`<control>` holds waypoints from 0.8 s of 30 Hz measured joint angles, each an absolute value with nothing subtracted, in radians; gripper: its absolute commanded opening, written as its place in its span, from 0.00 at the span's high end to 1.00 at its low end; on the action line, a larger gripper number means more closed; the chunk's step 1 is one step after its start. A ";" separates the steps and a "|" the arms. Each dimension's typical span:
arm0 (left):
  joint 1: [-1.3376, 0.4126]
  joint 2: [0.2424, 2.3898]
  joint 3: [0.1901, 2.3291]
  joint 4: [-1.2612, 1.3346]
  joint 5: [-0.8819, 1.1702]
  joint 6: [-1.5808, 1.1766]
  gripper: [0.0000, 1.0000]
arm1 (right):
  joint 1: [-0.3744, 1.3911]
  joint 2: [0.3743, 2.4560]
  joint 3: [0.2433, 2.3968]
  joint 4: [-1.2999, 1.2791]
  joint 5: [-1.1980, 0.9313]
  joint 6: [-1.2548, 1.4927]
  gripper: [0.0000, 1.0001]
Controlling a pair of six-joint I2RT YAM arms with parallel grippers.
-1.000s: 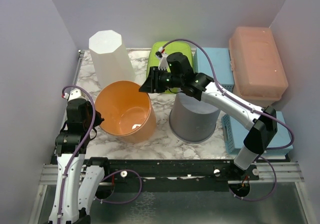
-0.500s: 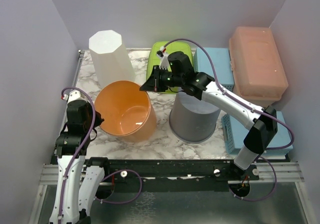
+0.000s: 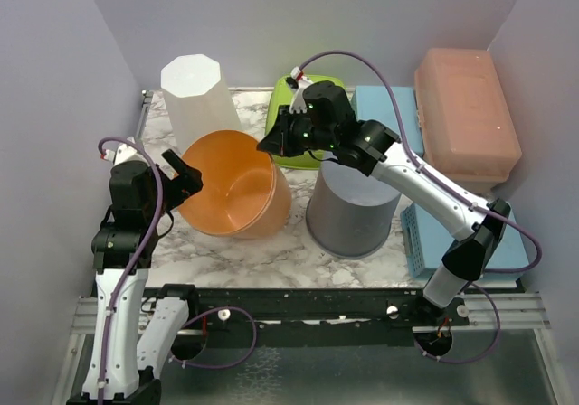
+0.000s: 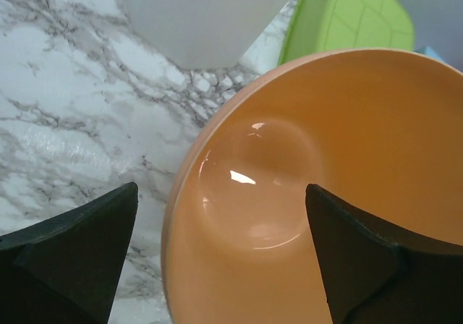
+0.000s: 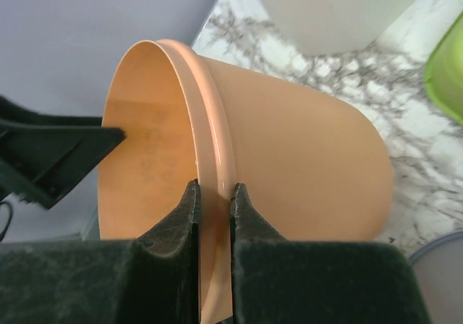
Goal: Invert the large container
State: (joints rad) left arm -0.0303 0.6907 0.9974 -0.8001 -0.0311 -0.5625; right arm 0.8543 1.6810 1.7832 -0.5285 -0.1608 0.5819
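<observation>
The large container is an orange bucket (image 3: 237,188), tipped on its side with its mouth turned toward the left arm. My right gripper (image 3: 274,143) is shut on the far top of its rim; in the right wrist view the rim (image 5: 214,150) runs between the fingers of the right gripper (image 5: 214,186). My left gripper (image 3: 185,177) stands open at the bucket's mouth on the left, touching nothing. In the left wrist view, the left gripper (image 4: 221,190) frames the bucket's inside bottom (image 4: 253,186).
A tall white octagonal container (image 3: 197,98) stands behind the bucket. A grey upturned bucket (image 3: 353,211) stands just to its right. A green bin (image 3: 308,120), blue baskets (image 3: 389,120), and a pink box (image 3: 466,116) line the back right. Walls close in on both sides.
The orange bucket was already tipped and has risen a little. My right gripper has closed on its rim and lifted it. My left gripper has opened wide and risen toward the mouth.
</observation>
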 measured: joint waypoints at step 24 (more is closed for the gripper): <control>-0.030 0.799 1.210 -0.973 -0.516 -0.537 0.01 | 1.105 1.872 2.141 -0.632 0.624 -0.013 1.00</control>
State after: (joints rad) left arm -0.0303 0.7994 1.2102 -0.9733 -0.5159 -0.5373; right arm 1.1053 1.8717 2.1407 -0.6315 0.6235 -0.0128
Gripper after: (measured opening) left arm 0.987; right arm 0.112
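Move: The large container hangs tipped from the right fingers, which pinch its rim; its middle lies about 6 cm back, 5 cm left and 10 cm below that hand. From the right hand, the white bin stands some 16 cm ahead and 14 cm left, the grey bin roughly 4 cm back and 21 cm right, the green tub about 19 cm ahead and 11 cm right. For the open left hand, the container's middle is level ahead, about 10 cm right, 4 cm lower. The large container, still pinched by its rim, is carried up and forward by the right hand, about 7 cm up and 5 cm out, then eased a little back and down as the wrist rolls its left side down, fingers swinging round to point more forward, some 50 degrees in all. The already open left hand rises and draws off leftward, away from the container, turning counter-clockwise. ##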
